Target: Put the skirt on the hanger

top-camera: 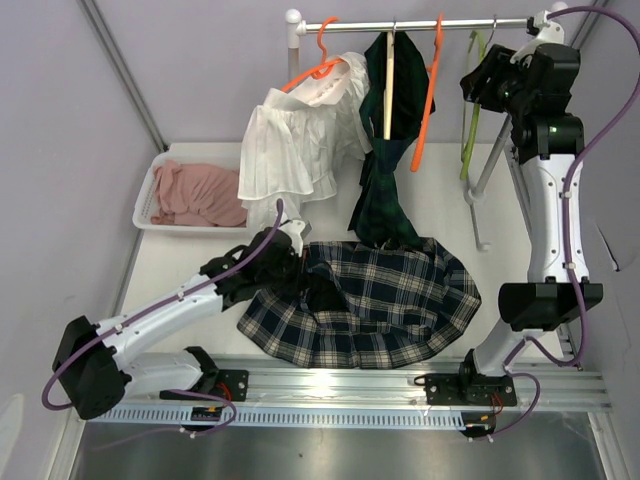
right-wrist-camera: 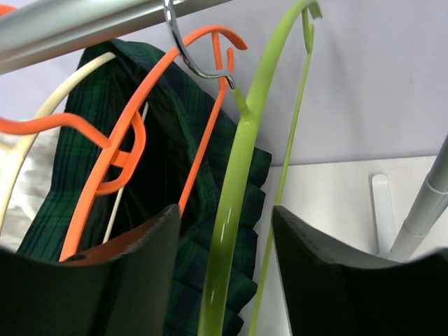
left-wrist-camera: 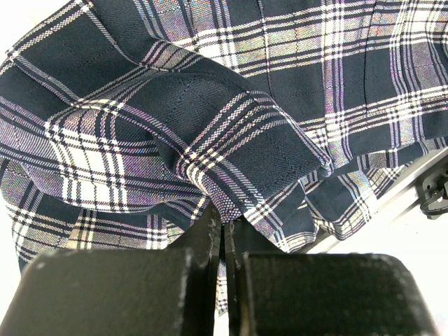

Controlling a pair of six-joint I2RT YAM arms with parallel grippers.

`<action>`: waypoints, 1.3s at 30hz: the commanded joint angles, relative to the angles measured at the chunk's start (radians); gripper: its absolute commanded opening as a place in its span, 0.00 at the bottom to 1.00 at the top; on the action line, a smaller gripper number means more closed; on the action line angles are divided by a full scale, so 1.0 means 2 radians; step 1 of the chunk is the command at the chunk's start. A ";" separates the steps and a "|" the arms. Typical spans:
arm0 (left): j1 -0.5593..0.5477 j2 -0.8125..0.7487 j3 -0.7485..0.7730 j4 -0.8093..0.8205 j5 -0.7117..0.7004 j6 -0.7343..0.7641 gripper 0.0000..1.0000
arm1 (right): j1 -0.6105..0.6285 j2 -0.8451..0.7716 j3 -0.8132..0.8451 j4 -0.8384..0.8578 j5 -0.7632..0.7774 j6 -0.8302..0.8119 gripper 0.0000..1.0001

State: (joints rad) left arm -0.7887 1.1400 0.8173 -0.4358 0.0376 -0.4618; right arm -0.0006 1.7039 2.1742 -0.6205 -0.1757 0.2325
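A navy plaid skirt (top-camera: pixel 380 300) lies spread on the white table. My left gripper (top-camera: pixel 298 268) is shut on a fold at its left edge; the left wrist view shows the plaid skirt (left-wrist-camera: pixel 210 140) pinched between the closed fingers (left-wrist-camera: pixel 203 241). A lime green hanger (top-camera: pixel 470 110) hangs on the rail (top-camera: pixel 420 24) at the right. My right gripper (top-camera: pixel 478 85) is up at the rail, open, with the green hanger's arm (right-wrist-camera: pixel 234 210) between its fingers (right-wrist-camera: pixel 147 273), not touching.
The rail also holds an orange hanger (top-camera: pixel 430 90), a dark green skirt on a cream hanger (top-camera: pixel 392 120) and a white blouse (top-camera: pixel 295 145) on another orange hanger. A white basket (top-camera: pixel 150 190) with pink cloth stands back left. The rack's leg (top-camera: pixel 480 235) stands at the right.
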 commanded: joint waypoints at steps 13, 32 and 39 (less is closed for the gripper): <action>-0.002 -0.029 -0.002 0.009 0.010 0.002 0.00 | 0.039 0.030 0.079 -0.060 0.124 -0.026 0.36; -0.002 -0.040 -0.011 0.009 0.010 0.001 0.00 | 0.082 0.004 0.080 -0.073 0.219 -0.069 0.45; -0.002 -0.041 -0.011 0.008 0.010 0.002 0.00 | 0.100 0.003 0.079 -0.076 0.255 -0.086 0.31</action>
State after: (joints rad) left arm -0.7895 1.0843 0.7979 -0.4370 0.0380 -0.4618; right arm 0.1886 1.7538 2.2856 -0.7811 0.2718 0.0978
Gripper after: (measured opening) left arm 0.009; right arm 0.333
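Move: The green hanger hangs with its near arm already between the right hand's open fingers, its middle some 5 cm ahead, 1 cm left and about level. Beside it, the nearer orange hanger is about 9 cm left and 4 cm ahead of the hand; the dark green dress hangs some 15 cm left, 4 cm ahead and 8 cm below. From the left hand, still pinching the plaid skirt, the green hanger is roughly 33 cm ahead, 33 right and 33 above. Right hand sinks about 2 cm, turning some 15 degrees clockwise, fingers partly closing around the green hanger. ##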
